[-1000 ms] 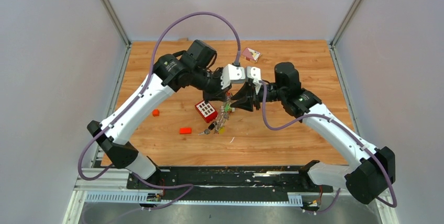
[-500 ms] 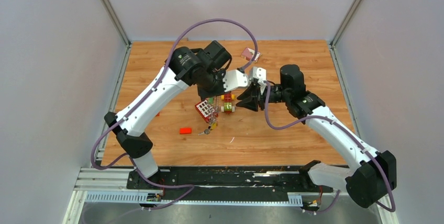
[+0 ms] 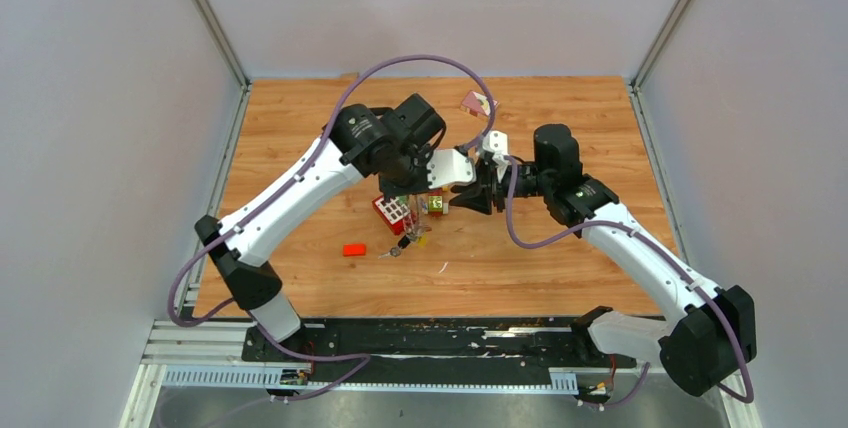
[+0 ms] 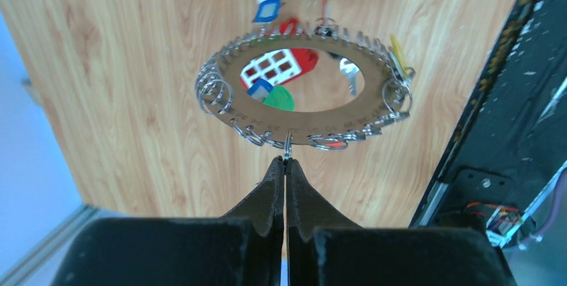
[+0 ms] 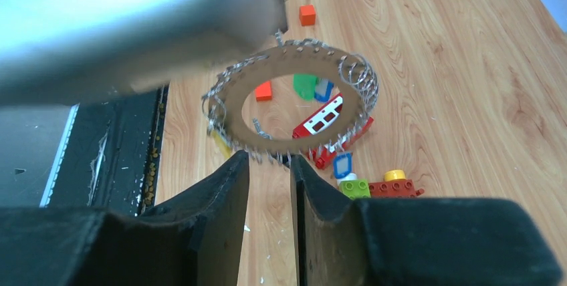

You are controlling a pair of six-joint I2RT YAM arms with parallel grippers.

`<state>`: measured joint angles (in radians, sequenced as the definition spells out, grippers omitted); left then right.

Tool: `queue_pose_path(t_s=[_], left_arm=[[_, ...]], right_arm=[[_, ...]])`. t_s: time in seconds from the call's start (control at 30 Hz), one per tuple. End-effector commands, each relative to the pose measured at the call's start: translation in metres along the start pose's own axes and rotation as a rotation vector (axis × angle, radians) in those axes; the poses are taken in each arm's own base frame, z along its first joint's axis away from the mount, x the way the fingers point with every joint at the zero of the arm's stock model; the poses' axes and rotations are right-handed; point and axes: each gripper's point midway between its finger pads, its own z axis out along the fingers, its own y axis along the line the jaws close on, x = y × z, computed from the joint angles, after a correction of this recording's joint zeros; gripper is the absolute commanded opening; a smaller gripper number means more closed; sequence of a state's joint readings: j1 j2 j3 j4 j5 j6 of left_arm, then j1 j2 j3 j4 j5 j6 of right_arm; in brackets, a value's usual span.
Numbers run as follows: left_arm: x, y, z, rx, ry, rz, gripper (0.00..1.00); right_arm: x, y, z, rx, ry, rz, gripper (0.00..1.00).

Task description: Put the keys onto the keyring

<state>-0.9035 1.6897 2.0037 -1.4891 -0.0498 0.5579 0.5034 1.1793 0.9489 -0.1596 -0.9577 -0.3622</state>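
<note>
The keyring (image 4: 302,123) is a flat brown ring rimmed with small silver split rings, hanging tilted above the table. My left gripper (image 4: 285,160) is shut on one small ring at its near rim. Green-headed (image 4: 279,99) and blue-headed (image 4: 257,89) keys show through its hole, and a yellow key (image 4: 397,51) hangs at its right side. In the right wrist view the keyring (image 5: 294,59) sits just past my right gripper (image 5: 269,159). Its jaws stand apart, with the toothed rim at their tips. More keys (image 3: 400,245) lie on the table below.
A red window brick (image 3: 393,211) lies under the ring, beside a toy car of red and green bricks (image 5: 381,186). An orange brick (image 3: 353,249) lies to the left, a small orange cube (image 5: 307,15) farther left, and a pink card (image 3: 478,102) at the back.
My left arm has turned its gripper, carrying the keyring slightly left, away from the right gripper. The right gripper has barely moved.
</note>
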Motion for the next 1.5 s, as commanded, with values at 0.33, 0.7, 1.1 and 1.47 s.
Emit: queue_pose_path(t_s=[0.33,0.7,1.1,1.47], left_arm=[[-0.059,-0.033,-0.034,0.039,-0.536,0.040,0.00],[-0.057,-0.036,-0.024,0.065,-0.504,0.022,0.00],[-0.056,-0.043,-0.016,0.103,-0.502,0.003,0.00],[-0.059,-0.046,-0.016,0.121,-0.518,-0.008,0.00]], right_arm=[[-0.025,0.024,0.005,-0.154,-0.083,0.001,0.30],[-0.030,0.041,0.023,-0.243,-0.064,0.006,0.28],[-0.035,0.036,0.022,-0.201,-0.059,-0.012,0.27],[-0.033,0.038,0.026,-0.211,-0.053,0.000,0.24]])
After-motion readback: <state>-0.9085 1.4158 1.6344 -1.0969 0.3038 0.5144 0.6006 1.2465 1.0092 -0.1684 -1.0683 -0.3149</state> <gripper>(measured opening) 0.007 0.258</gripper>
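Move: The left fingers already pinch the keyring's rim, and the part-open right fingertips they bring it to are about 8 cm to the left hand's right, 1 cm back and 1 cm lower. From the right hand the keyring's middle is some 8 cm left, 1 cm ahead and 4 cm below. On the table, about 22 cm below the left hand, the windowed red block is 2 cm ahead and 2 cm left, the toy car 4 cm ahead and 5 cm right, the black key fob 4 cm back and 1 cm left. Keeping its pinch on the rim, the left hand carries the keyring back and to the right, about 5 cm each way, with a short rise and sink on the way, and tips its fingers some 25 degrees towards the right hand. The right hand comes to meet it, about 4 cm back and then 3 cm left, turning about 10 degrees counter-clockwise, so that its part-open fingertips, narrowing only a trace, come around the rim and its wire just below the left tips, without a clear grip to be seen. ##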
